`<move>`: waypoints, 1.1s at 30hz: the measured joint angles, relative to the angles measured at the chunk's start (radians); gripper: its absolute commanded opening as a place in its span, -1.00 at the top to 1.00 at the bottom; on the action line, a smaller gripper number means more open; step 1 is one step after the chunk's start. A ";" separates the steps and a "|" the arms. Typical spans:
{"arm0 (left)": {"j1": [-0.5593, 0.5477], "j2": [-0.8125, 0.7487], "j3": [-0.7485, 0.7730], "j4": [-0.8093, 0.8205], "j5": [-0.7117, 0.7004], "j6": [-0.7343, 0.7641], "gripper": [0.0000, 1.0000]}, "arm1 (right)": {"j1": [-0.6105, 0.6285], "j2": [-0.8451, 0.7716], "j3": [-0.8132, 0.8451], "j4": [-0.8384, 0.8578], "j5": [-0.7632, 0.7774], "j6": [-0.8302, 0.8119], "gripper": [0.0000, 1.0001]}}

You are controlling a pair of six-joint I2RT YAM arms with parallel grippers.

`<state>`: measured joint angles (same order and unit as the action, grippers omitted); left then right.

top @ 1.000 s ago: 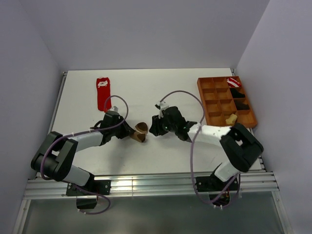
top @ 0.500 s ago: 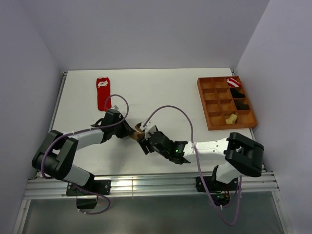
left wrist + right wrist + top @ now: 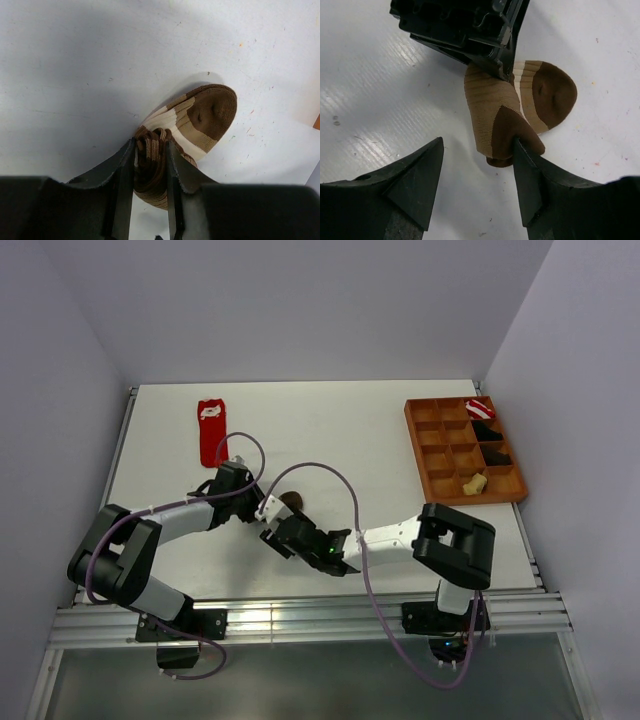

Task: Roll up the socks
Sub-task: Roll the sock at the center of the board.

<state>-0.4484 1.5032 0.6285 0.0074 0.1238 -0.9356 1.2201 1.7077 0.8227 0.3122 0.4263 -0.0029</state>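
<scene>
A brown-and-tan striped sock point(image 3: 200, 112), partly rolled, lies mid-table; its loose toe end lies flat on the table. My left gripper point(image 3: 150, 150) is shut on the rolled end. In the right wrist view the same sock point(image 3: 502, 107) hangs from the left gripper point(image 3: 470, 30). My right gripper point(image 3: 478, 142) stands open just below it, its right finger point(image 3: 527, 175) touching the roll's lower end. From above, both grippers, left point(image 3: 264, 508) and right point(image 3: 274, 530), meet at the sock point(image 3: 293, 500). A red sock point(image 3: 211, 430) with a white mark lies flat at the far left. A small mustard-yellow sock point(image 3: 474, 482) sits in the tray.
An orange compartment tray point(image 3: 430, 455) stands at the right edge, holding a red-and-white striped bundle point(image 3: 479, 408) and black bundles point(image 3: 490, 440). The right arm point(image 3: 400, 535) stretches low across the near middle of the table.
The right arm swung down and left across the table, bringing its gripper under the sock beside the left gripper, and its jaws widened. The left gripper kept its hold and barely moved.
</scene>
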 measured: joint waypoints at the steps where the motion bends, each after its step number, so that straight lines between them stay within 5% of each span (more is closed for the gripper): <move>1: 0.000 0.000 0.000 0.000 0.000 0.000 0.99 | -0.001 0.016 0.008 -0.001 0.000 -0.007 -0.28; 16: 0.003 0.012 0.014 -0.002 0.009 0.042 0.99 | -0.044 0.149 0.081 -0.009 0.013 -0.067 -0.22; 19: 0.004 0.020 0.024 -0.003 0.007 0.060 0.99 | -0.056 0.168 0.103 -0.018 0.016 -0.081 -0.07; 26: 0.010 0.036 0.047 -0.004 -0.021 0.093 0.99 | -0.106 0.186 0.139 -0.043 -0.038 -0.090 0.93; 29: 0.011 0.039 0.056 -0.006 -0.035 0.112 0.88 | -0.133 0.180 0.156 -0.074 -0.106 -0.079 1.00; 33: 0.011 0.039 0.063 -0.012 -0.041 0.127 0.38 | -0.192 0.159 0.174 -0.135 -0.259 -0.016 1.00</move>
<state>-0.4377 1.5417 0.6914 -0.0048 0.0830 -0.8085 1.0286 1.8664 0.9966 0.1776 0.1677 -0.0193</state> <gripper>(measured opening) 0.311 0.107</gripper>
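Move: The sock's free flap is about 5 cm ahead of the open right gripper, neither left nor right of it, and some 4 cm lower. The left fingers, pinching the roll, are about 6 cm ahead of it and 2 cm to its left; the brown toe lies 9 cm ahead and 4 cm right. From the left gripper, the flap is 2 cm right and 1 cm back, and the toe is 6 cm right and 3 cm ahead. Send the open right gripper about 5 cm forward and 3.5 cm down, sinking early and then running mainly forward to the sock's free flap, and shut its fingers to pinch the flap. Keep the left gripper's hold on the roll, still at first, then ease it some 2 cm forward as the right one closes. ##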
